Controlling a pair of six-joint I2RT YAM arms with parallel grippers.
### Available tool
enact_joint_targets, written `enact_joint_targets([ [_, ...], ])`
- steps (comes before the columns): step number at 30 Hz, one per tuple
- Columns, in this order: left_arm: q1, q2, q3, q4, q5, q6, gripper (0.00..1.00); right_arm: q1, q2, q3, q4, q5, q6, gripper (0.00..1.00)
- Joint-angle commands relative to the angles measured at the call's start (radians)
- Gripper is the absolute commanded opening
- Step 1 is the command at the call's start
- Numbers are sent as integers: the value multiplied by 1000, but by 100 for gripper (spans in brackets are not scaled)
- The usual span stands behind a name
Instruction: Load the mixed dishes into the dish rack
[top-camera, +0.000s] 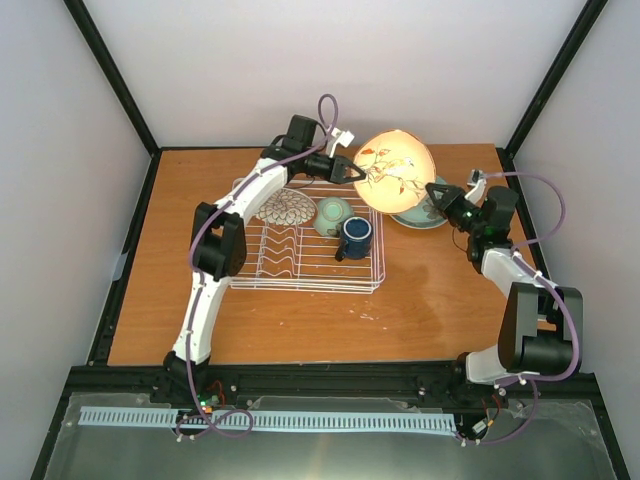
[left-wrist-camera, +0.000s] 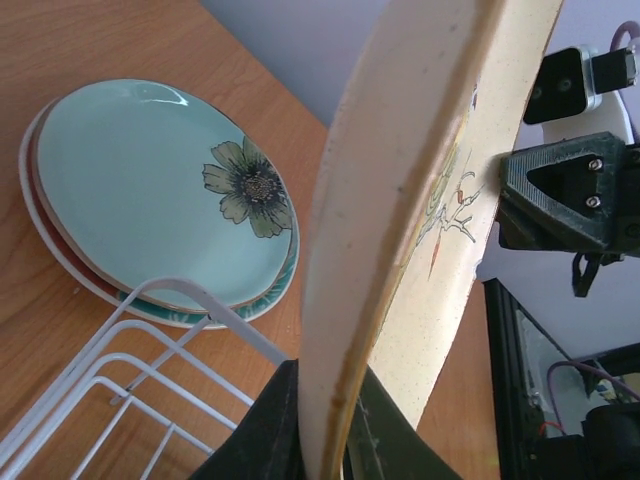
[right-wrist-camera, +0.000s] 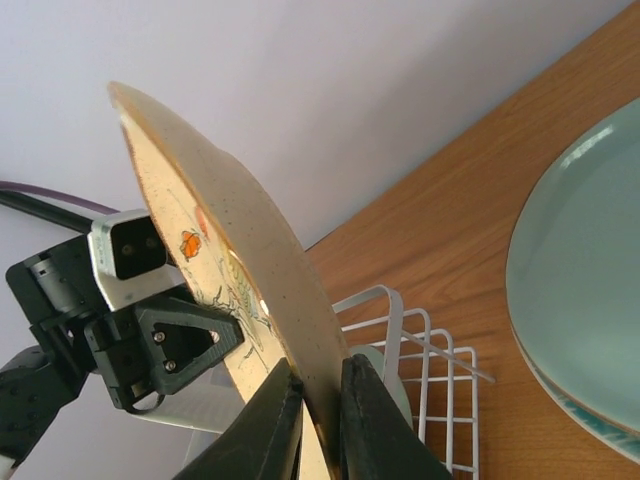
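Note:
The cream leaf-motif plate (top-camera: 395, 170) stands on edge in the air above the dish rack's back right corner. My left gripper (top-camera: 358, 172) is shut on its left rim (left-wrist-camera: 400, 200), and my right gripper (top-camera: 436, 190) is shut on its right rim (right-wrist-camera: 240, 250). The white wire dish rack (top-camera: 300, 262) holds the brown petal-patterned plate (top-camera: 285, 208), the pale-green cup (top-camera: 333, 213) and the dark blue mug (top-camera: 355, 237). Teal plates (top-camera: 420, 218) lie stacked on the table right of the rack, under the raised plate; the top one bears a flower (left-wrist-camera: 150, 180).
The rack's corner wire (left-wrist-camera: 160, 300) is just below the left fingers (left-wrist-camera: 265, 440). A black frame edges the table (top-camera: 450, 280). White walls close in the back and both sides.

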Motion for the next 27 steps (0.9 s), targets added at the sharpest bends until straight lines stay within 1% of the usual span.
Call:
enact_joint_targets([
  [1,-95,-133,0,95,54,135,1,80,1,54,-57,-123,11,11],
  [2,-95,-149,-10,96,35,138,1,79,3,58,-65,-120,5,13],
  [7,-95,-231,-82,130,-36,141,1,79,2,69,-97,-99,-28,17],
  [16,-95,-298,-95,98,-118,171,0,79,-8,78,-154,-57,-90,23],
  [23,-94,-376,-118,53,-279,240,1,78,-38,89,-258,16,-174,27],
  [27,-91,-458,-201,70,-380,267,1,74,-64,88,-304,60,-228,34],
])
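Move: The yellow plate is pinched by both hands. From the right hand its middle is about 8 cm left, 4 cm ahead and nearly level. For the left hand, the dish rack's middle is some 13 cm to the left, 9 cm back and 13 cm below. The bowl is about 6 cm left and 4 cm back of that hand, the mug 1 cm left and 11 cm back, both roughly 10 cm below; the plate stack is 17 cm right, 3 cm ahead and 15 cm below. Upward by about 6.5 cm, then slightly back, the left hand lifts the yellow plate above the rack's far right corner, keeping its pinch on the left rim and rolling about 20 degrees so the plate's far side rises. The right hand opens its fingers partway to release its grip at the right rim, while shifting some 3 cm left, inward along the plate. ##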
